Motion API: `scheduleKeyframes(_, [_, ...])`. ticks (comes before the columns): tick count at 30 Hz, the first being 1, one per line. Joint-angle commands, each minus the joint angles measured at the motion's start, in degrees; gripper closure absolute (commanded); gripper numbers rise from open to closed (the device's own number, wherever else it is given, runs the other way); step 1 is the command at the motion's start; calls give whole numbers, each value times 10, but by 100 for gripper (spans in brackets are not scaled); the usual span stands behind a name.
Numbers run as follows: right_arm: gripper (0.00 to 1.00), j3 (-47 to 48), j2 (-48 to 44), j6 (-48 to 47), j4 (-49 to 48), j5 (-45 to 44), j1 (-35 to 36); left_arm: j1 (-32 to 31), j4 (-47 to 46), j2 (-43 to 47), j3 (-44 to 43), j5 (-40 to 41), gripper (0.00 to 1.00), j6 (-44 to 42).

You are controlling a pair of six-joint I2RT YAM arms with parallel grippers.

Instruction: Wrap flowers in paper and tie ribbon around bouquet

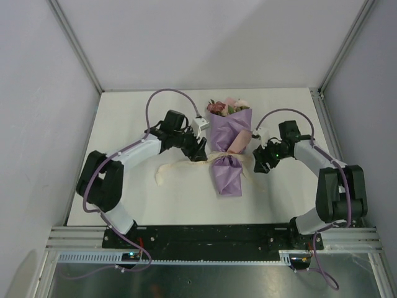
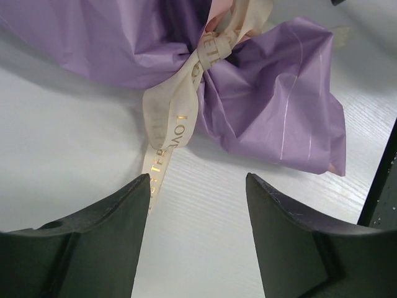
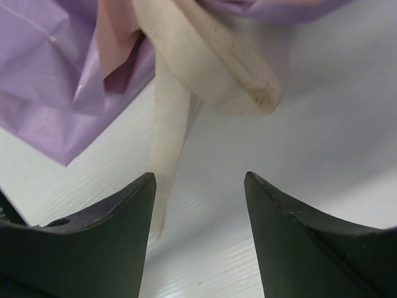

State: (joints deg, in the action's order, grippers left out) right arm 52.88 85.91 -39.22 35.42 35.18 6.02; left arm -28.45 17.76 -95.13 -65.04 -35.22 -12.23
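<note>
The bouquet (image 1: 228, 146) lies on the white table, a lilac paper (image 2: 273, 93) cone with pink and dark red flowers (image 1: 224, 107) at its far end. A cream ribbon (image 1: 180, 169) is knotted round the pinched waist, one tail running left over the table. In the left wrist view the knot and printed ribbon (image 2: 177, 112) lie just ahead of my left gripper (image 2: 197, 180), which is open with only bare table between its fingers. My right gripper (image 3: 198, 177) is open too, to the right of the waist, with a ribbon tail (image 3: 169, 130) and a looped ribbon end ahead of it. Nothing is held.
White table (image 1: 149, 205) with grey walls on three sides and a metal frame rail (image 1: 211, 239) at the near edge. The left arm (image 1: 133, 155) reaches in from the left and the right arm (image 1: 310, 155) from the right, flanking the bouquet.
</note>
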Motion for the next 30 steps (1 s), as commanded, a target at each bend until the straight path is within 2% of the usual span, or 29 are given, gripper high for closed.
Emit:
scheduleKeyframes(1, [34,23,34,-51,-115,-3,16,0,-8,-15,-16,-17,32,-43])
scheduleKeyframes(6, [31,32,71,-101,-170,-11,33,0,-8,-23,-14,-12,32,-92])
scheduleKeyframes(9, [31,42,89,-144,-157,-17,47,0,-8,-19,-12,-4,32,-136])
scheduleKeyframes(15, [40,53,118,-193,-150,-47,73,-1,-7,-20,-14,-4,32,-189])
scheduleKeyframes(27, [92,66,134,-248,-91,-62,93,-39,-29,-47,-8,31,35,-276])
scheduleKeyframes(30, [99,66,132,-253,-83,-69,94,-51,-41,-59,-19,42,37,-279])
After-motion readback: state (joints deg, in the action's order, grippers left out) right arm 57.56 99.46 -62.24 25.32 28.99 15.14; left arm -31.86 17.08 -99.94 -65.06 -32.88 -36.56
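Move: About 5 cm ahead of the right hand, 4 cm to its left and 4 cm below it is the outer end of the ribbon's right loop; the knot is some 12 cm to its left and 5 cm ahead, and the pink paper flap 8 cm left and 10 cm ahead. The ribbon's left loop lies roughly 4 cm to the left hand's right, 1 cm ahead and 6 cm below, with the knot about 10 cm right and 1 cm ahead. Reaching forward about 5 cm while sinking over 4 cm and swinging left, the right hand turns some 25 degrees counter-clockwise, then shuts its open fingers on the end of the right loop, drawing back slightly as they close. The left hand, still open, sinks about 3.5 cm towards the left loop and turns roughly 15 degrees clockwise. ##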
